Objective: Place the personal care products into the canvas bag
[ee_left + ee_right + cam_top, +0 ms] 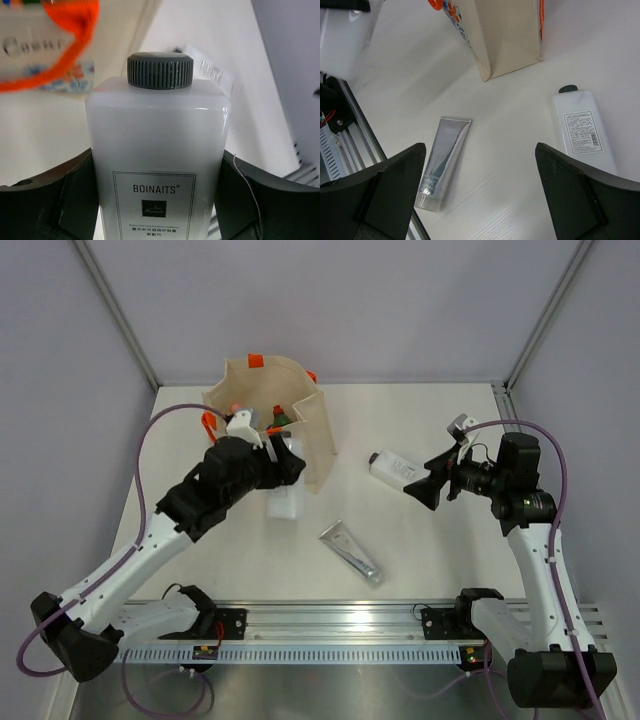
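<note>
My left gripper is shut on a white bottle with a grey ribbed cap; its black fingers press both sides of it. The bottle hangs just in front of the cream canvas bag, whose orange handle shows close behind. Pink and red caps poke out of the bag's mouth. My right gripper stands open above the table, with nothing between its fingers. A second white bottle lies on its side just past it. A silver tube lies flat nearer the front.
A metal rail carrying the arm bases runs along the table's near edge. Grey walls close the table on three sides. Purple cables loop from both arms.
</note>
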Motion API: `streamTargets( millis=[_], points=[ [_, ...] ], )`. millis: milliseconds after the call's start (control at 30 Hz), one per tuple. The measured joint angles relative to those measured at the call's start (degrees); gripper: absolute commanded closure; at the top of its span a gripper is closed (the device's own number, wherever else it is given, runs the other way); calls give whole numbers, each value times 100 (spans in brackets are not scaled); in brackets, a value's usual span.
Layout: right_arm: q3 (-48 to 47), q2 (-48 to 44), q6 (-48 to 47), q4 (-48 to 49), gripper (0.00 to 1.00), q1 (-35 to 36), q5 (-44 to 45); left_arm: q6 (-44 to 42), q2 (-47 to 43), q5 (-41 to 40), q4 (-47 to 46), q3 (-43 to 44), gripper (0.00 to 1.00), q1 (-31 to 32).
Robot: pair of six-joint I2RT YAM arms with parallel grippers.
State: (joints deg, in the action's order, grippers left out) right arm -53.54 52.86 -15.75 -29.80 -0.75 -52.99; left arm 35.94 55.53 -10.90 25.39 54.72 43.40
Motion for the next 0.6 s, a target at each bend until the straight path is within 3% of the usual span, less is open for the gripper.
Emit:
streamTargets(
  millis=[167,333,467,600],
  points=[
    [17,-70,-17,2,0,-50,11,22,1086,761,-505,1325,100,-1268],
    [74,-74,-37,2,1,-72,46,654,2236,1381,-1095,2350,100,-2273],
    [85,-72,-37,2,1,-81,61,1434,2920,1329,-1572,2723,100,-2918],
    [105,-70,-39,7,0,-81,81,1963,3292,785,-1884,2726,100,-3250]
  ],
)
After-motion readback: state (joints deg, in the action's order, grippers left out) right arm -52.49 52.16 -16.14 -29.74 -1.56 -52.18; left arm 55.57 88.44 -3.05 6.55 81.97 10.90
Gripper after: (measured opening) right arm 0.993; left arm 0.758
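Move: The left hand already holds the white conditioner bottle in the air. The canvas bag it is headed for has its middle about 16 cm ahead, 5 cm left and some 12 cm below. From this hand, the silver tube lies roughly 8 cm back and 13 cm right, the other white bottle about 10 cm ahead and 26 cm right, both some 24 cm below. From the idle right hand the bag is about 15 cm ahead, 34 cm left and 13 cm lower. Keeping its pinch on the conditioner bottle, the left hand sweeps it over the canvas bag: about 25 cm forward in one quick swing, climbing some 10 cm before starting to dip, and curving left by about 10 cm late on. The wrist turns counter-clockwise some 30 degrees and rolls so that its left side drops. ##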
